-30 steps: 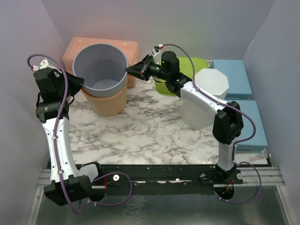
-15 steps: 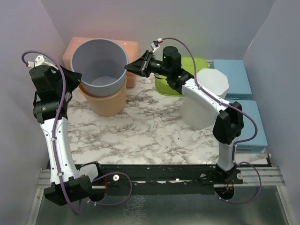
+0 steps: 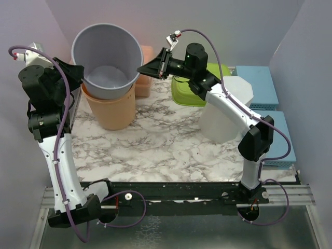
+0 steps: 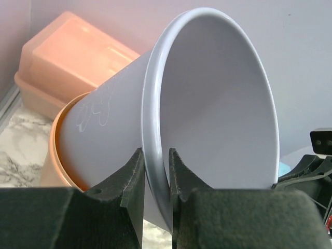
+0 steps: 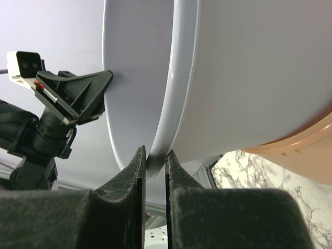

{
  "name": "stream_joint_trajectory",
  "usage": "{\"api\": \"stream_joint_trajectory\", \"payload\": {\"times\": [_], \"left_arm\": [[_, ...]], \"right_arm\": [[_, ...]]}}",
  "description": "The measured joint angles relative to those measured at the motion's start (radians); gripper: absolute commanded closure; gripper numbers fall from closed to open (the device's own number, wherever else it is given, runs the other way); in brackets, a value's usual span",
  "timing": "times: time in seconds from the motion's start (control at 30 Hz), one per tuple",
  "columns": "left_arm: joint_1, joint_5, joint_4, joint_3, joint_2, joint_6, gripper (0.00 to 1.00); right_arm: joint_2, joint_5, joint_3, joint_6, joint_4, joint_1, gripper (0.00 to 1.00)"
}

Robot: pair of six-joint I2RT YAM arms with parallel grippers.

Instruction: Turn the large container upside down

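The large grey container [image 3: 106, 59] is upright, lifted partly out of an orange pot [image 3: 110, 110] at the back left. My left gripper [image 3: 78, 72] is shut on its left rim; my right gripper [image 3: 141, 69] is shut on its right rim. In the left wrist view the grey rim [image 4: 155, 150] runs between my fingers, with the orange pot [image 4: 54, 155] below it. In the right wrist view my fingers pinch the rim [image 5: 171, 119], and the orange pot [image 5: 306, 148] shows at lower right.
An orange lidded box [image 3: 146, 72] stands behind the pot. A green tub [image 3: 194, 93], a white container [image 3: 228, 111] and two blue boxes [image 3: 259, 85] stand at the right. The marble tabletop [image 3: 155, 150] lies in front.
Both grippers have risen with the grey container, lifting it higher out of the orange pot and slightly toward the back left.
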Motion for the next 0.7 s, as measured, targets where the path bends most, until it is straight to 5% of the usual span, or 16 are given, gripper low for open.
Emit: {"api": "stream_joint_trajectory", "payload": {"times": [0.7], "left_arm": [[-0.044, 0.094, 0.135, -0.026, 0.001, 0.066, 1.0]], "right_arm": [[-0.2, -0.005, -0.121, -0.256, 0.03, 0.005, 0.99]]}}
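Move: Both hands already pinch the rim of the grey large container: its middle is about 10 cm right, 5 cm ahead of and 9 cm below the left hand, and some 11 cm left, 4 cm ahead of and 7 cm below the right hand. Its foot is still in the orange bucket, whose middle is roughly 6 cm right, 4 cm ahead of and 31 cm below the left hand. The peach box is some 23 cm ahead, 5 cm right and 38 cm below the left hand. Keeping their pinch on opposite sides of the rim, both hands draw the large container up out of the orange bucket, the right going up nearly 5 cm, back 4 and to its right while rolling about 20 degrees to tip the mouth towards the robot. The left rises almost 4 cm, then sinks back about 2, easing 2.5 cm right with a slight clockwise turn. ##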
